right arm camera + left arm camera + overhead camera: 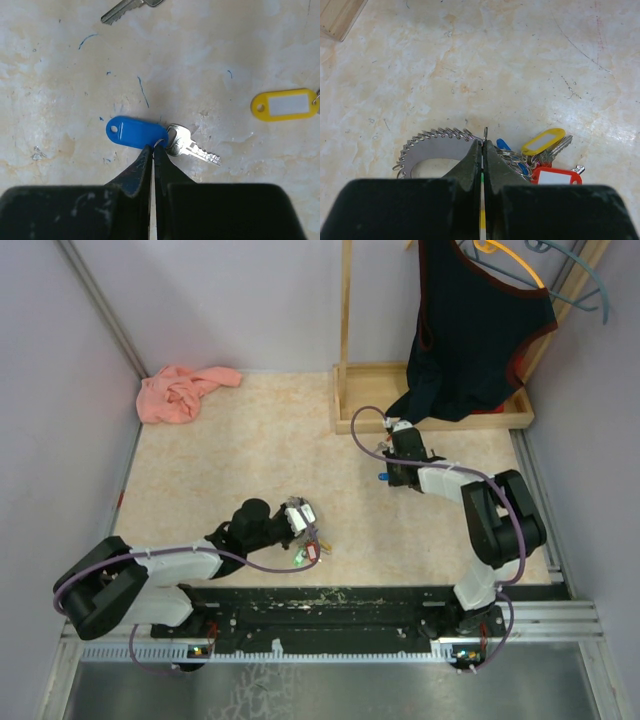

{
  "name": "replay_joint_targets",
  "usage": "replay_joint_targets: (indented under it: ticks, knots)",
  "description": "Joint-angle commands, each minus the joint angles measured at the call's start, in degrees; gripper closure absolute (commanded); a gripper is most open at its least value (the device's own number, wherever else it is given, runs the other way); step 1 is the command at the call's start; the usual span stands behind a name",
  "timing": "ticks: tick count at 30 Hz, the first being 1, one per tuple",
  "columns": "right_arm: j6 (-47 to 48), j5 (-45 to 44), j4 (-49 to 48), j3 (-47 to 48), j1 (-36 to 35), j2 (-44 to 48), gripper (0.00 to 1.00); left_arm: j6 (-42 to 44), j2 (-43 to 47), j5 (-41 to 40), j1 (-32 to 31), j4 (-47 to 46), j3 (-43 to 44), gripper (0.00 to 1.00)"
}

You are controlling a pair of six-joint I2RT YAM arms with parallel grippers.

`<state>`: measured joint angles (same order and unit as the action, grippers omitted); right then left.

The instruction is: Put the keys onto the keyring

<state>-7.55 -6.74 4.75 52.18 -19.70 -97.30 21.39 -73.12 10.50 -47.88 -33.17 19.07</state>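
Observation:
The keyring is a thin metal ring standing upright, and my left gripper is shut on it. Behind the jaws lies a grey plate edged with small rings. To the right hang a yellow tag, a red tag, a blue piece and a silver key. In the top view the bunch lies just below my left gripper. My right gripper is shut on the small link joining a blue tag to a silver key. A second key lies farther off.
A loose yellow tag lies right of the blue one. A pink cloth sits at the back left. A wooden rack base with a dark garment and an orange hanger stands just behind my right gripper.

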Motion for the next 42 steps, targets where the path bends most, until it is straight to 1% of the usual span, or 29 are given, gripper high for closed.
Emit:
replay_joint_targets:
  ticks: [1,8,12,15,21,28,31,33,35,40,42]
  knots:
    - [-1.68,1.96,2.74,1.27,0.38,4.51,1.00,-0.55,0.95,1.24,-0.09,-0.14,1.77,0.99]
    - [-4.29,-0.41,12.04,3.31,0.40,11.64,1.00,-1.17,1.95,2.05,-0.07,-0.07,1.58,0.99]
    - [-10.48,-4.33,14.74,2.14,0.39,15.01,1.00,-1.34,2.32,2.38,-0.08,0.21,1.50,0.99]
    - [-15.44,-4.87,15.45,-0.13,-0.38,17.05,1.00,-1.60,2.67,2.67,-0.08,0.13,1.32,0.99]
    - [-26.75,-10.65,19.80,-1.66,-8.31,17.67,1.00,-1.70,2.72,3.12,-0.10,0.14,1.45,0.99]
    - [-41.02,-13.47,19.35,-2.71,-18.52,15.96,1.00,-1.79,3.18,3.18,-0.09,0.03,1.26,0.99]
    - [-44.65,-14.06,18.49,-2.08,-21.58,14.11,1.00,-1.79,3.00,3.16,-0.10,0.03,1.31,0.99]
    - [-44.91,-12.89,17.06,-1.60,-23.01,13.05,1.00,-1.79,3.03,3.14,-0.04,0.03,1.18,0.99]
    - [-43.97,-10.57,16.31,-0.58,-23.51,12.00,0.93,-1.79,3.21,3.09,-0.11,0.06,1.15,0.99]
    - [-38.25,-6.98,17.12,1.35,-23.54,11.83,0.67,-1.96,3.69,2.75,-0.08,-0.04,0.89,0.99]
    - [-35.17,-6.16,18.44,2.15,-23.42,12.14,0.61,-2.03,3.80,2.69,-0.06,-0.13,0.84,0.99]
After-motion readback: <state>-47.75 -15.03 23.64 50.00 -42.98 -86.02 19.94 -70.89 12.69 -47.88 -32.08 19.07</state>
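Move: The right hand has its fingers shut on the split ring of the blue-tagged key, on the table; the bare spot it is bound for lies about 13 cm back and 9 cm left. The keyring in the left hand is some 15 cm back and 25 cm left. The red-tagged key lies about 11 cm straight ahead, the yellow-tagged key 5 cm ahead and 12 cm right. From the left hand, the bare spot is some 3 cm ahead and 16 cm right. Up and slightly back first, the right hand lifts the blue-tagged key about 6 cm by its ring, then swings back and left towards the keyring, sinking to the table again some 12 cm nearer the base and 10 cm farther left. The wrist tilts and turns about 15 degrees clockwise on the way; at the end the fingers open about a third and let the key go. The left hand keeps its pinch on the keyring. ##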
